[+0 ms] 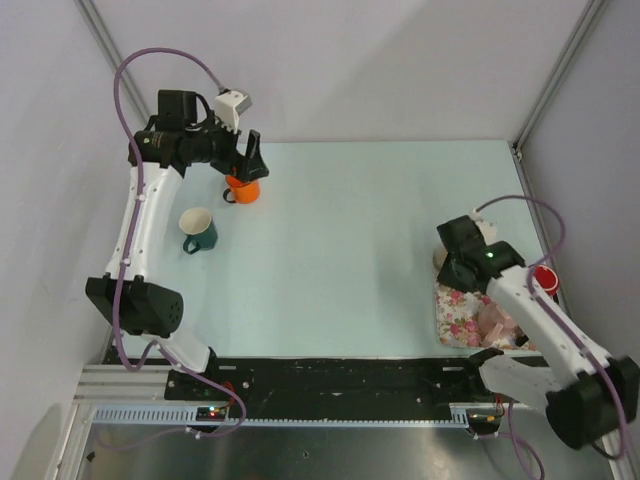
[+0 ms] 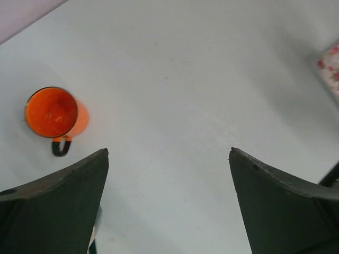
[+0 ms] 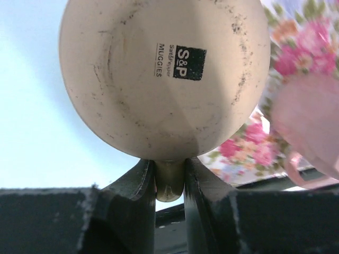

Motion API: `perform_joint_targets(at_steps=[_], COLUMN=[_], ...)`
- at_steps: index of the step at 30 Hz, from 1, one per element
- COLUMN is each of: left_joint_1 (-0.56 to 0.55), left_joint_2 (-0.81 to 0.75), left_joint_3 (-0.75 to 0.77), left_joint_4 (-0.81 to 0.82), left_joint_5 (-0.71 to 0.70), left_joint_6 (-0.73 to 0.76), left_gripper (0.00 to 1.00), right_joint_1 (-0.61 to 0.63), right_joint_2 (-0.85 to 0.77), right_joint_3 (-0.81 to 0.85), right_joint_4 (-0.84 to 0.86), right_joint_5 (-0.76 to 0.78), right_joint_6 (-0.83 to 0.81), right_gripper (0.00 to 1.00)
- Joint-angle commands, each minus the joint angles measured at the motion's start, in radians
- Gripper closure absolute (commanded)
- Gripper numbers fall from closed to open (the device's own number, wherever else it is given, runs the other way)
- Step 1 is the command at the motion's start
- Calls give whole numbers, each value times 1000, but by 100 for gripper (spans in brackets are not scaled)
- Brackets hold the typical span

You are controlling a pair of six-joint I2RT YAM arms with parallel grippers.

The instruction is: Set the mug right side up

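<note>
A cream mug [image 3: 164,74] fills the right wrist view with its flat base, printed "S&P", facing the camera. My right gripper [image 3: 169,172] is shut on its handle [image 3: 169,182], which sits between the two fingers. In the top view the cream mug [image 1: 440,258] is mostly hidden under the right wrist at the table's right side. My left gripper [image 2: 169,153] is open and empty, held above the table at the far left [image 1: 250,160], with an orange mug [image 2: 53,112] standing upright below it.
A dark green mug [image 1: 198,230] stands near the left arm. A floral tray [image 1: 455,315] lies at the right with a pink mug [image 1: 495,322] on it. A red mug [image 1: 545,278] sits by the right edge.
</note>
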Motion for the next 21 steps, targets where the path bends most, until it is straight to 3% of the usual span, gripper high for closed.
perform_joint_targets(at_steps=[1, 6, 12, 21], left_joint_1=[-3, -38, -136, -237], left_joint_2=[-75, -84, -48, -35], left_joint_3=[66, 163, 344, 374], left_joint_4=[-7, -6, -7, 153], left_joint_5=[225, 437, 565, 591], left_joint_6=[-148, -282, -447, -663], left_gripper=[1, 0, 0, 2], right_joint_1=[93, 214, 306, 430], right_joint_2=[-186, -239, -137, 5], right_joint_3=[229, 304, 382, 496], right_joint_4=[121, 492, 895, 1105], right_joint_5=[11, -109, -312, -425], right_joint_6=[-19, -4, 31, 95], right_gripper=[100, 100, 100, 100])
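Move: The beige mug hangs upside down by its handle from the right fingers, its middle about 5 cm ahead of them. It is bound for the open left gripper, some 19 cm farther out, 40 cm to the left and 20 cm higher. The pink mug lies about 3 cm back, 9 cm right; the red mug 6 cm ahead, 20 cm right. From the left hand, the beige mug is roughly 14 cm back, 38 cm right and 20 cm lower. Up and to the left, fast, the right hand carries the beige mug some 40 cm off the tray towards the left gripper, keeping its pinch on the handle and swinging the fingers from steeply down to level, pointing forward-left. The left hand, still open, rises some 18 cm while drawing back and right towards the mug, its fingers levelling out to point right. ##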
